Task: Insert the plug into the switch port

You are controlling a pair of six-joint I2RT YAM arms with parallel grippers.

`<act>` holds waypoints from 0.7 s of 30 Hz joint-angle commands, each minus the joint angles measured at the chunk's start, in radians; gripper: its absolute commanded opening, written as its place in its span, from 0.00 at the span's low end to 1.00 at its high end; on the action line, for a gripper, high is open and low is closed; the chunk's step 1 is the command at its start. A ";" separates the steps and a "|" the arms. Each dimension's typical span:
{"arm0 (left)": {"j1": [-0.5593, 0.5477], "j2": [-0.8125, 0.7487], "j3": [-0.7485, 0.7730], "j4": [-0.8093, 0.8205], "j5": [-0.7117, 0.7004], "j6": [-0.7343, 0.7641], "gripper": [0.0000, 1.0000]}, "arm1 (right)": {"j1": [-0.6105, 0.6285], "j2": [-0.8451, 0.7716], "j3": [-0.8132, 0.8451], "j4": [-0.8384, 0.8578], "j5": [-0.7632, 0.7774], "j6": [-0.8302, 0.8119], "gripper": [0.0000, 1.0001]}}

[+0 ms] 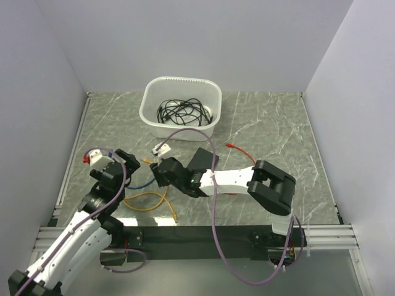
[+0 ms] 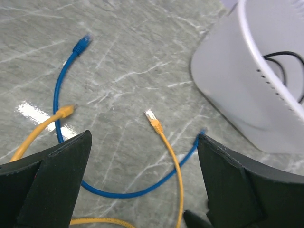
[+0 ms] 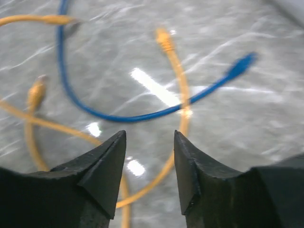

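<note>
The switch [image 1: 204, 159], a flat black box, lies on the table just behind my right arm. A yellow cable [image 1: 148, 200] and a blue cable [image 1: 139, 183] lie loose to the left of it. My left gripper [image 2: 145, 135] hovers wide open over the blue cable [image 2: 118, 194], holding nothing; a yellow plug [image 2: 153, 118] lies just ahead of it. My right gripper [image 3: 150, 133] is open with a narrower gap and nothing between its fingers, above the yellow cable [image 3: 183, 99]. A blue plug [image 3: 242, 61] lies to its far right. From above, the right gripper [image 1: 159, 172] sits close to the left gripper [image 1: 125, 162].
A white tub [image 1: 180, 106] holding black cables stands at the back centre; its wall [image 2: 247, 90] is close on the right of the left gripper. A red cable [image 1: 238, 150] lies right of the switch. A small white piece [image 1: 162, 148] on my right gripper sits near the tub.
</note>
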 commanded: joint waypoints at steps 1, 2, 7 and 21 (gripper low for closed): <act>0.002 0.087 0.072 0.042 -0.059 0.007 0.99 | -0.018 -0.076 -0.023 0.165 0.007 -0.035 0.53; 0.004 0.106 0.078 0.052 -0.063 0.007 0.99 | -0.018 -0.064 -0.015 0.154 0.010 -0.035 0.53; 0.007 0.106 0.057 0.093 -0.039 0.018 0.99 | -0.023 0.016 0.097 0.081 0.022 -0.061 0.54; 0.016 -0.121 -0.012 0.018 -0.020 -0.026 0.99 | -0.110 0.298 0.434 -0.074 -0.092 -0.053 0.56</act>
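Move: The right hand, holding nothing, has the near yellow plug lying about 10 cm ahead, 6 cm to its left and some 8 cm below. The free blue plug lies about 12 cm ahead and 3 cm to its right, the black switch roughly 9 cm ahead and 17 cm to its right, both also some 8 cm below. From the left hand the yellow plug is about 8 cm ahead, 9 cm to the right and 14 cm below. The right hand carries its half-open fingers some 8 cm forward and 5 cm left towards the yellow plug, arching up about 3 cm on the way and sinking back to its starting height, the wrist nearly unturned and no touch seen. The left hand, empty and wide open, dips slightly forward, then draws that back and rises 2.5 cm, its fingers tipping up a little. ##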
